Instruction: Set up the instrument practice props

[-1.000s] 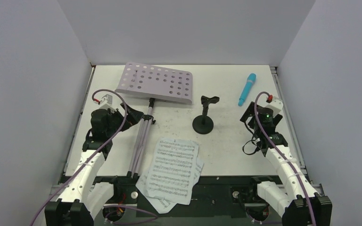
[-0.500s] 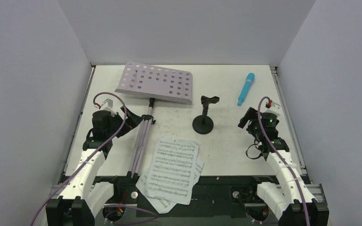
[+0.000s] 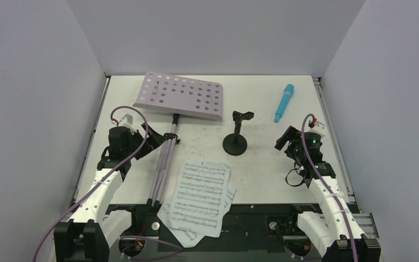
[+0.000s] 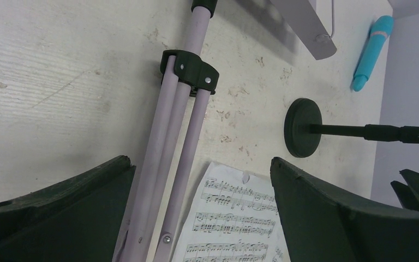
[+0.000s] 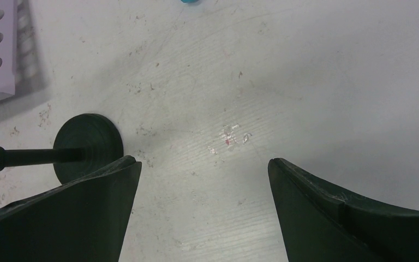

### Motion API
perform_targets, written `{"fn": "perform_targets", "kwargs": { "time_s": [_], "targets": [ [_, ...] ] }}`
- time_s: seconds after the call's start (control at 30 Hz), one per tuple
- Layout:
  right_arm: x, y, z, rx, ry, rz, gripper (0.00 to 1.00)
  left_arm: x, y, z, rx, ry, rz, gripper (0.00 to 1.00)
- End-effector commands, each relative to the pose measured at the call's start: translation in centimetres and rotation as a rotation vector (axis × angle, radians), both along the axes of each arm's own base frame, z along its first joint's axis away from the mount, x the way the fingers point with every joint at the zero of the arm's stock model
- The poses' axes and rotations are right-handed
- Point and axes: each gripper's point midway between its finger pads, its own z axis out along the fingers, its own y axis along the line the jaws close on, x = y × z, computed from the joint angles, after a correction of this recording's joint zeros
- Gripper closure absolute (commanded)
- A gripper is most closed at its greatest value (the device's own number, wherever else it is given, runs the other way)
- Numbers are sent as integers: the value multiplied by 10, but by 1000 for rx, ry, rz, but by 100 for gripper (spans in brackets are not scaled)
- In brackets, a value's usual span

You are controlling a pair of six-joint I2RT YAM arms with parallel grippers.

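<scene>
The lilac music stand (image 3: 180, 97) lies flat on the table, its folded legs (image 4: 169, 164) running toward the near edge. White sheet-music pages (image 3: 201, 195) lie beside the legs, overhanging the table front. The small black mic stand (image 3: 235, 143) stands upright at centre with an empty clip. The turquoise microphone (image 3: 285, 102) lies at the back right. My left gripper (image 3: 151, 139) is open just left of the stand's legs, which show between its fingers in the left wrist view. My right gripper (image 3: 285, 139) is open over bare table, right of the mic stand's base (image 5: 87, 143).
White walls enclose the table (image 3: 262, 169) on three sides. A metal rail (image 3: 333, 147) runs along its right edge. The arm bases and purple cables sit at the near edge.
My right arm has drawn back a little toward the near edge and turned its gripper toward the mic stand. The left arm has shifted only slightly. No object has moved except the turquoise microphone, which has rolled slightly left.
</scene>
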Motion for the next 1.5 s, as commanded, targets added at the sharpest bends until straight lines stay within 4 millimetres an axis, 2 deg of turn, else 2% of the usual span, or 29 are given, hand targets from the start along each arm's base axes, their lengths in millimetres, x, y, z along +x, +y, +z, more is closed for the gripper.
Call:
{"fn": "perform_targets", "kwargs": {
  "time_s": [0.0,0.17,0.4,0.53,0.8,1.0,1.2,1.47],
  "targets": [
    [7,11,2,79,-19,19,10,18,7,30,67,-81,-10,4],
    [24,33,11,163,-72,107,10,26,9,37,94,-66,-7,4],
    [47,36,33,137,-83,152,10,33,-3,45,216,-65,-43,4],
    [44,34,34,106,-42,170,10,29,-10,42,295,-26,-72,4],
    [29,24,17,75,-108,121,10,11,-8,11,379,66,-68,4],
    [25,43,11,166,-119,185,10,-5,-12,-17,418,156,-96,4],
    [21,49,-3,189,-55,216,10,-23,-24,-28,422,200,-146,3],
    [22,51,-10,225,-60,201,10,-34,-21,-64,441,276,-151,4]
  ]
}}
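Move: The middle of the music stand's tripod legs lies about 11 cm below the left hand, 3 cm back and 1 cm to the left; their black clamp is some 9 cm ahead and 2 cm right, the sheet music about 13 cm back and 15 cm right. From the right hand, the microphone stand is roughly 6 cm ahead, 16 cm left and 5 cm lower, the blue microphone 22 cm ahead and 5 cm right. Open left hand lifts slightly, sinks about 8 cm and back 6 towards tripod legs; right drifts 5 left. ##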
